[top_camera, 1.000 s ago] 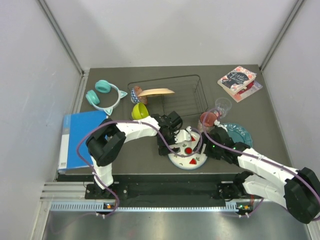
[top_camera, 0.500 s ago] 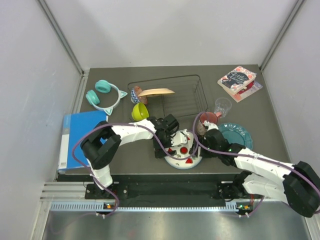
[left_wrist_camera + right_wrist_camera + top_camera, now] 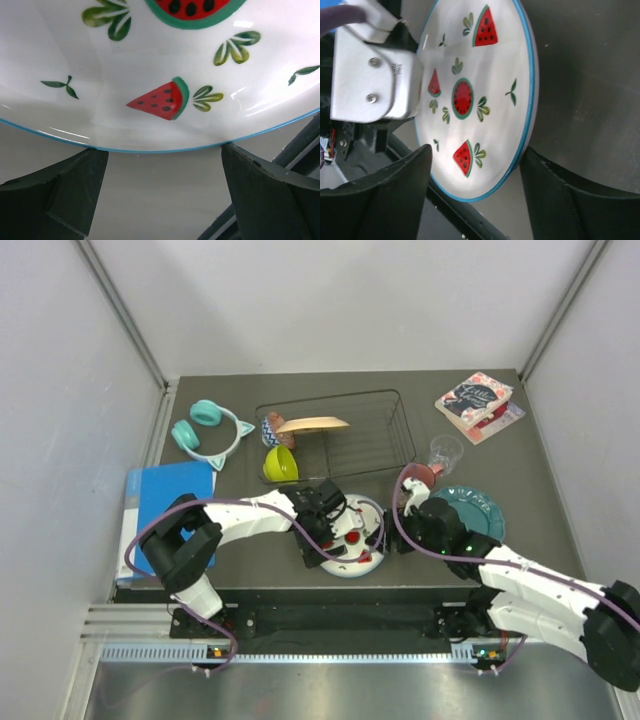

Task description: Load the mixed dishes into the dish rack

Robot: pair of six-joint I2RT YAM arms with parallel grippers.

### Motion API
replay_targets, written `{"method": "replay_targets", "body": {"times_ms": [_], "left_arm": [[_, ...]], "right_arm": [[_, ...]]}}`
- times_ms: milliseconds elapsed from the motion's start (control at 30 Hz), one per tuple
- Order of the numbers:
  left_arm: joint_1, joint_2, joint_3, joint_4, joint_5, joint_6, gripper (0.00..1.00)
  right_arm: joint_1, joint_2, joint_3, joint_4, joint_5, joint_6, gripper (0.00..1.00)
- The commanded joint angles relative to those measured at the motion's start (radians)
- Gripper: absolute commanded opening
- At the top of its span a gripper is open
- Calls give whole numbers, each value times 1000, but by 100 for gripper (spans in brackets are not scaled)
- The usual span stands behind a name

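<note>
The white watermelon-slice plate (image 3: 352, 558) stands tilted near the table's front, between both grippers. My left gripper (image 3: 338, 535) is wide open, and the plate's blue rim (image 3: 160, 149) runs across its fingertips. My right gripper (image 3: 388, 532) is open and straddles the plate's lower edge (image 3: 485, 150). Its right finger (image 3: 560, 195) is against the rim. The black wire dish rack (image 3: 372, 436) holds the cream plate (image 3: 312, 424) and the small red-blue bowl (image 3: 270, 430). The yellow-green bowl (image 3: 280, 464) is in the rack too. The pink mug (image 3: 415, 477) and teal plate (image 3: 478, 508) sit on the table.
Teal headphones (image 3: 208, 430) and a blue folder (image 3: 160, 510) lie at the left. Floral books (image 3: 476, 402) sit at the back right, and a clear cup (image 3: 447, 451) stands beside the mug. The table's front rail runs just below the plate.
The plate and both grippers have shifted left and a little toward the front edge. The right fingers have narrowed around the plate. The left fingers stayed wide open.
</note>
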Motion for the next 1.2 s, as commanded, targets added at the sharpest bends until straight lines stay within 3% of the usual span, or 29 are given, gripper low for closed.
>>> {"method": "replay_targets", "body": {"times_ms": [0,133,233,500,700,800,933,1167], "left_arm": [[-15,-20,-25,168,80,-115,99],[-15,-32,-37,186,82,-126,99],[-16,-42,-52,205,80,-121,99],[-13,-52,-58,211,68,-117,99],[15,-95,-8,104,38,-80,99],[68,-138,81,-42,45,-64,99],[146,-288,214,-229,42,-34,99],[338,-558,268,-369,19,35,99]], "right_arm": [[41,126,61,246,-238,-8,65],[41,232,96,318,-276,-18,59],[41,297,108,381,-299,-15,48],[42,372,136,470,-325,-1,0],[41,342,144,429,-310,-24,0],[41,317,171,352,-289,-62,0],[41,297,217,255,-273,-120,0],[39,253,366,27,-191,-260,0]]}}
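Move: The watermelon plate stands tilted between the hands, right rim raised. Its middle is about 8 cm left of the open right hand, 4 cm ahead and 5 cm lower. For the left hand, fingertips low at the plate's near-left rim, it is about 6 cm to the right and 5 cm ahead. From the right hand, the pink mug stands 13 cm ahead and 8 cm right; the teal plate is 20 cm right, 4 cm ahead. With the left hand's wide-open fingers still at the near-left rim, giving about 2 cm left and slightly back, the right hand slides about 5 cm left while sinking a couple of centimetres, and closes to pinch the watermelon plate's right rim, one finger over the face and one beneath. Keeping that pinch, it creeps up about 2 cm and turns roughly 10 degrees counter-clockwise as the left hand comes away, rising nearly 20 cm and going some 7 cm forward, still wide open. ##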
